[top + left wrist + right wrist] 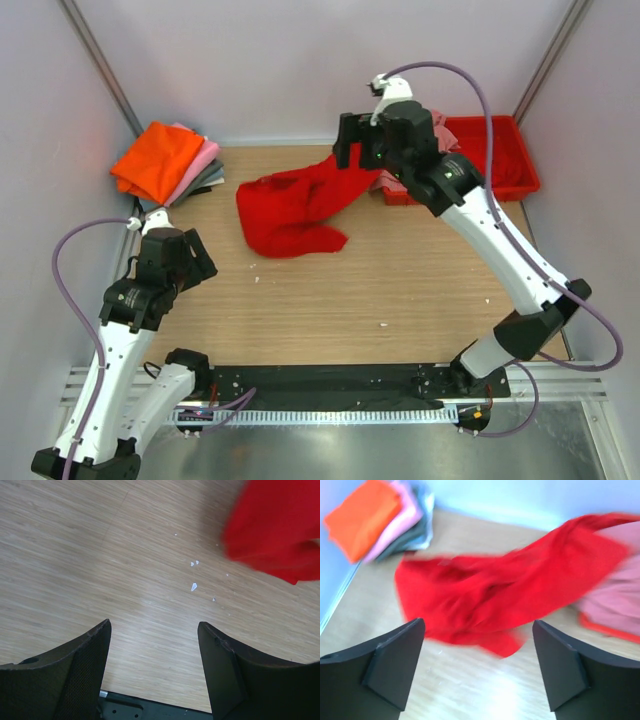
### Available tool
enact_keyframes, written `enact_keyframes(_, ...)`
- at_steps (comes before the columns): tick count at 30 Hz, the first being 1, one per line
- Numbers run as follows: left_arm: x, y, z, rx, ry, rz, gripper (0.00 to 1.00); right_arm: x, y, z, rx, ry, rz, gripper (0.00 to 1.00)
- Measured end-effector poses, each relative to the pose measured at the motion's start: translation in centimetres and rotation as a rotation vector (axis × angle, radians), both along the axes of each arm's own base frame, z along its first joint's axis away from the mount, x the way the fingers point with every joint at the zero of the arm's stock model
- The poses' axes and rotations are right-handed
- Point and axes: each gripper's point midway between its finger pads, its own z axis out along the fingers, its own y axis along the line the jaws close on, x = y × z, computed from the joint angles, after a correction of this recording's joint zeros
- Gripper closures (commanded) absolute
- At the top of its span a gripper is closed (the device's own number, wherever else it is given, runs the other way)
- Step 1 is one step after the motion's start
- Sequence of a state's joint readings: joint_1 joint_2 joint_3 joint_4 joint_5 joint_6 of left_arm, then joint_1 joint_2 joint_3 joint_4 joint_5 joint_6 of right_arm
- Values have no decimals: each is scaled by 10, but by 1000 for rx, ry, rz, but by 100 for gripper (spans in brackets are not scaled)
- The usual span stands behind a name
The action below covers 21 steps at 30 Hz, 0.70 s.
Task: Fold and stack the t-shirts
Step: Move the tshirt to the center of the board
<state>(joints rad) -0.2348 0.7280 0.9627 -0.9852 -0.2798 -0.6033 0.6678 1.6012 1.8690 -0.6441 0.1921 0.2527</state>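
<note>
A bright red t-shirt [295,205] lies crumpled in the middle of the table, one end trailing up toward the red tray [505,160]; it also shows as a blurred red t-shirt [495,595] and a red corner [275,525]. A dusty pink t-shirt [615,605] hangs over the tray's edge. Folded orange, light pink and grey t-shirts form a stack [165,160] at the back left. My right gripper [347,152] hovers above the red shirt's far end, open [478,622], nothing between its fingers. My left gripper [198,262] is open [152,625] over bare wood, left of the shirt.
The red plastic tray stands at the back right corner against the wall. White walls and metal posts close in the table at the back and sides. Small white specks [194,586] lie on the wood near the left gripper.
</note>
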Motion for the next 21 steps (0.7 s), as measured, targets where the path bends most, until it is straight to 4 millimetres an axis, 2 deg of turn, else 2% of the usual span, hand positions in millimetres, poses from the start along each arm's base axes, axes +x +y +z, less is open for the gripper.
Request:
enact_keyframes(1, 0, 0, 0, 0, 0, 0, 29, 1, -16, 9, 9, -28, -45, 2)
enact_keyframes(2, 0, 0, 0, 1, 0, 1, 29, 3, -26, 8, 4, -34, -77, 2)
enact_keyframes(5, 0, 0, 0, 1, 0, 1, 29, 20, -58, -22, -51, 0, -201, 2)
enact_keyframes(6, 0, 0, 0, 1, 0, 1, 29, 26, -66, -42, -77, 34, -231, 2)
enact_keyframes(7, 0, 0, 0, 1, 0, 1, 29, 34, -74, -71, -109, 82, -257, 2)
enact_keyframes(8, 0, 0, 0, 1, 0, 1, 29, 37, -79, -113, -158, 160, -268, 2)
enact_keyframes(9, 0, 0, 0, 1, 0, 2, 29, 40, -86, -129, -176, 193, -285, 2)
enact_keyframes(10, 0, 0, 0, 1, 0, 2, 29, 45, -96, -160, -209, 261, -305, 3)
enact_keyframes(13, 0, 1, 0, 1, 0, 2, 29, 67, -126, -227, -269, 403, -377, 3)
enact_keyframes(17, 0, 1, 0, 1, -1, 5, 29, 101, -151, -264, -287, 471, -452, 4)
enact_keyframes(19, 0, 1, 0, 1, 0, 7, 29, 118, -161, -269, -285, 474, -483, 4)
enact_keyframes(21, 0, 2, 0, 1, 0, 8, 29, 129, -164, -266, -276, 472, -492, 4)
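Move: The pink shirt, bunched over the red crate's left end, has its middle roughly 18 cm ahead of the right hand, 20 cm to its right and 29 cm below. The crate's middle is some 9 cm farther right and 2 cm farther out. The red shirt, already released, trails about 9 cm ahead and 4 cm left of the right hand, 32 cm below. From the left hand the pink shirt is about 35 cm ahead, 40 cm right and 13 cm below. The pink shirt at the crate's left edge is what the emptied right hand goes back to: it swings right, then dives fast while reaching forward, some 27 cm down, 16 cm right and 13 cm forward in all, levelling off at the end. The wrist tips down and turns clockwise, each nearly 30 degrees; the already open fingers stay wide. ##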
